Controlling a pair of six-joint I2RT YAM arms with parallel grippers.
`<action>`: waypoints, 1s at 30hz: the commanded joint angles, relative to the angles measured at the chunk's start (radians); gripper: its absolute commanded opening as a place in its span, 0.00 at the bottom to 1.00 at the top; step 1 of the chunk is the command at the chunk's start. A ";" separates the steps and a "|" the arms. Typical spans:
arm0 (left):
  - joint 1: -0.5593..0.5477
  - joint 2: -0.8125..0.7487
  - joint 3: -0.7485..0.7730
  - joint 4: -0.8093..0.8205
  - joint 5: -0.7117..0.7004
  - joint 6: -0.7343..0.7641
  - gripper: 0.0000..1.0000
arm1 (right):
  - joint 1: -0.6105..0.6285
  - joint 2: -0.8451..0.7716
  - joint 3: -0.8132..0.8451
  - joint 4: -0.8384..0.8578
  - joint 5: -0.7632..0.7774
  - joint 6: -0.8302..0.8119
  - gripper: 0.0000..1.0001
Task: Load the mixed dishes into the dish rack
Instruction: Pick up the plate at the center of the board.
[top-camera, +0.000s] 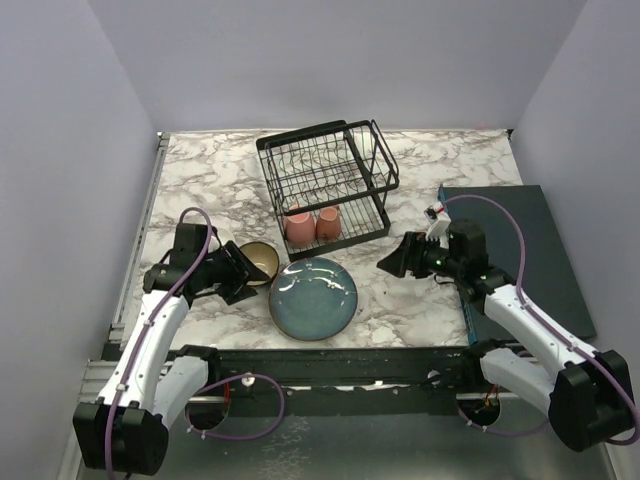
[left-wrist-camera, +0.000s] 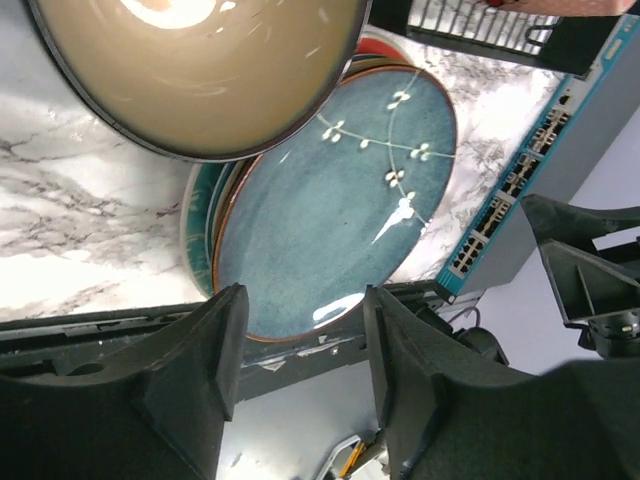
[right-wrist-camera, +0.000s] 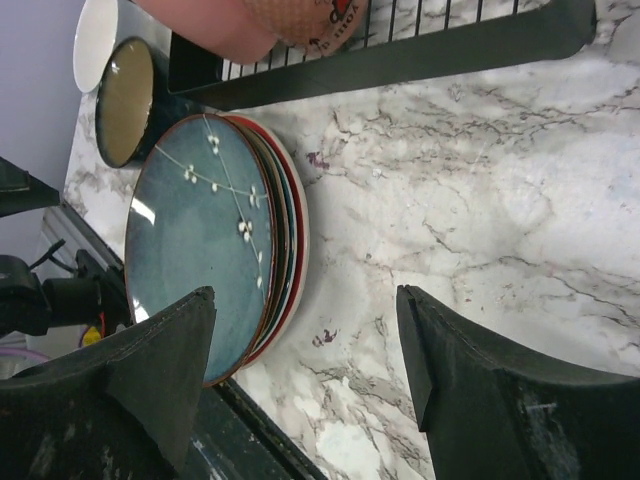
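A stack of plates (top-camera: 313, 297) lies in front of the dish rack (top-camera: 325, 180), with a dark teal-blue flowered plate (left-wrist-camera: 330, 190) on top and a red rim lower down (right-wrist-camera: 300, 215). Two pink mugs (top-camera: 298, 228) (top-camera: 328, 222) stand in the rack's lower tray. A dark bowl with a tan inside (top-camera: 260, 262) sits left of the stack. Beside it shows a white bowl's edge (right-wrist-camera: 95, 40). My left gripper (top-camera: 243, 280) (left-wrist-camera: 300, 340) is open just left of the dark bowl, with nothing between its fingers. My right gripper (top-camera: 385, 266) (right-wrist-camera: 305, 300) stands open over the marble, right of the stack.
A dark teal flat slab (top-camera: 520, 250) lies at the right under my right arm. The rack's black lower frame (right-wrist-camera: 400, 60) runs behind the plates. A black rail (top-camera: 330, 365) lines the table's near edge.
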 joint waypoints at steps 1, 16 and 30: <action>-0.036 -0.044 -0.044 -0.027 -0.085 -0.092 0.59 | 0.004 0.025 0.013 -0.021 -0.071 0.016 0.79; -0.369 0.076 -0.146 0.083 -0.377 -0.264 0.79 | 0.017 0.036 -0.041 0.035 -0.082 0.030 0.79; -0.395 0.225 -0.192 0.277 -0.348 -0.221 0.81 | 0.017 0.026 -0.070 0.035 -0.087 0.034 0.80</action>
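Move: The top plate of the stack has its centre straight to the left hand's right, about 10 cm off and some 12 cm below. The tan bowl stands about 7 cm ahead and 2 cm left of this hand, the white bowl 11 cm ahead and 12 cm left, both some 11 cm lower; the pink mug in the rack is 14 cm ahead and 8 cm right. From the right hand the plate lies about 17 cm left, 6 cm back and 11 cm lower. Down about 10 cm, the left hand sinks beside the tan bowl to the plate's left rim, at first also easing some 4 cm back and 2 cm right, then nearly straight down, with a slight creep forward at the end. Its fingers open wider and tip about 20 degrees steeper, coming astride the rim; contact can't be made out. The right hand drifts a couple of centimetres back and down, fingers open. ##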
